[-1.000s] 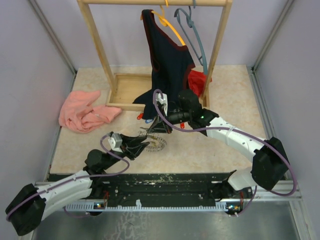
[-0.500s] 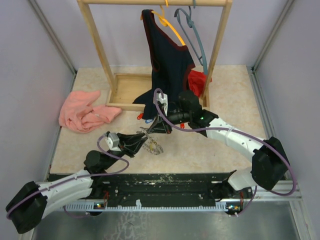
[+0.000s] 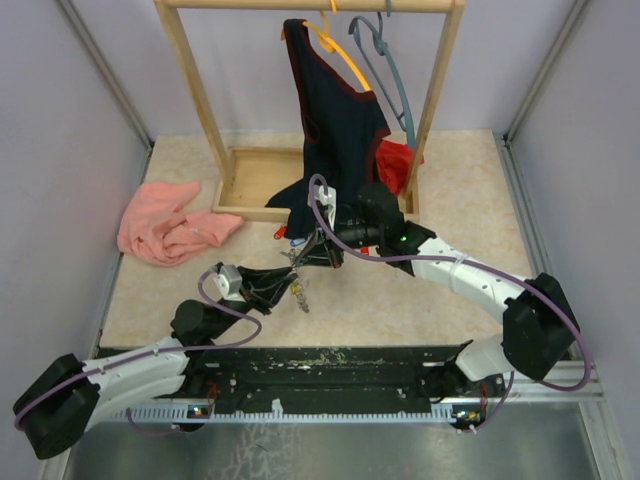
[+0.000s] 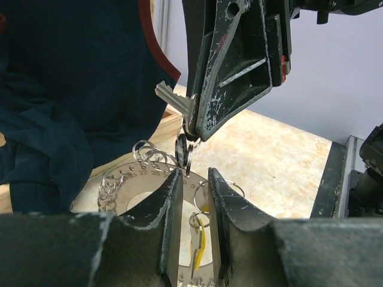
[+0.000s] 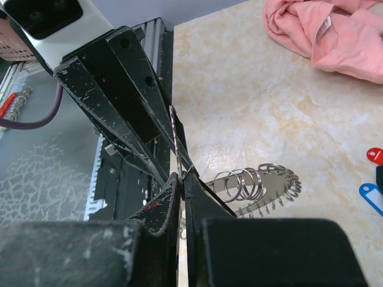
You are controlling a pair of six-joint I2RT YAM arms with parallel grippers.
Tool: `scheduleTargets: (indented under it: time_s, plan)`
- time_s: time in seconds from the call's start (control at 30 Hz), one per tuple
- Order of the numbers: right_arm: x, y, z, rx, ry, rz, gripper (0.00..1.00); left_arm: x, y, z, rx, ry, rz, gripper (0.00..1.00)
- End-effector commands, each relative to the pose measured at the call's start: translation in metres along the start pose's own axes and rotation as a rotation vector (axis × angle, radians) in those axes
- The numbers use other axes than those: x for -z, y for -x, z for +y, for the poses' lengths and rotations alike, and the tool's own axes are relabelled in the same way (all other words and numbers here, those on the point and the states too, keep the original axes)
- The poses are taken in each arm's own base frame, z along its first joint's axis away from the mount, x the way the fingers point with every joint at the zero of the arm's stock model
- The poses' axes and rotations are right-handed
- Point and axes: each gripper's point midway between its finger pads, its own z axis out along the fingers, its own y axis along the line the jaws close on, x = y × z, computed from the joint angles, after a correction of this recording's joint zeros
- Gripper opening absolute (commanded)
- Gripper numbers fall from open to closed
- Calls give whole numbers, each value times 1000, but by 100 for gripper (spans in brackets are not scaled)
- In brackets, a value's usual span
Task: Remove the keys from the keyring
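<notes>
The keyring [image 4: 134,180] is a flat silver disc with numbered holes and several small split rings; it hangs tilted off the table [image 3: 300,293] [image 5: 272,182]. My right gripper [image 4: 192,133] [image 5: 182,176] [image 3: 306,257] is shut on a silver key [image 4: 169,97] still linked to the ring's top edge. My left gripper [image 4: 194,174] [image 3: 287,280] sits just below, open by a narrow gap. A yellow-tagged key [image 4: 202,239] dangles in that gap, touching neither finger. Loose red-tagged [image 5: 375,155] and blue-tagged [image 5: 371,195] keys lie on the table.
A wooden clothes rack [image 3: 250,170] stands behind, with a dark garment [image 3: 335,120] hanging close over the grippers and orange [image 3: 335,45] and grey-blue [image 3: 388,65] hangers. A pink cloth [image 3: 165,225] lies at the left, a red one [image 3: 396,158] by the rack's right post.
The keyring went from lying nearly flat to hanging tilted on edge. My left gripper stayed almost in place under it and its jaws narrowed. The right gripper stayed shut.
</notes>
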Motion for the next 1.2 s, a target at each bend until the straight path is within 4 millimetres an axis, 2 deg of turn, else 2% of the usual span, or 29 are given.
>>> scheduleTargets:
  time_s: [0.0, 0.13, 0.3, 0.47, 0.73, 0.97, 1.17]
  plan:
    - [-1, 21, -1, 48, -1, -63, 0, -8, 20, -3, -14, -6, -62, 28]
    - [-1, 22, -1, 48, -3, -65, 0, -10, 21, -3, -25, -7, -60, 27]
    - [-1, 22, -2, 43, -10, -64, 0, -12, 18, -2, -32, -8, -43, 18]
    - [0, 22, -5, 43, -33, -63, 0, -11, 17, 0, -52, 2, -27, 0]
    - [1, 23, -13, 42, -79, -62, 0, -8, 10, 12, -85, 65, 51, 0]
    - [0, 21, -16, 39, -90, -61, 0, -15, 3, 15, -94, 84, 190, 0]
    - [0, 18, -25, 24, -139, -62, 0, -17, 5, 20, -90, 121, 258, 0]
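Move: The small split ring hanging from the head of the key is about 1 cm ahead, 1 cm right and 1 cm above the left hand point; from the right hand, which already pinches the key, it is roughly 1 cm left and 1 cm below. From the left hand, the big keyring hoop hangs about 3 cm right and 7 cm below, level fore and aft. On the table, some 15 cm lower, the blue tag lies 18 cm straight ahead, the red tag 21 cm ahead and 4 cm left. The left fingers, part open around the small ring's lower edge, rise slightly and shut on it just under the right fingertips, pinching it. Still shut, the left hand then goes about 2 cm forward, rolling its left side up by some 15 degrees. The right hand keeps its pinch on the key and eases forward nearly 2 cm alongside, turning about 5 degrees clockwise. ##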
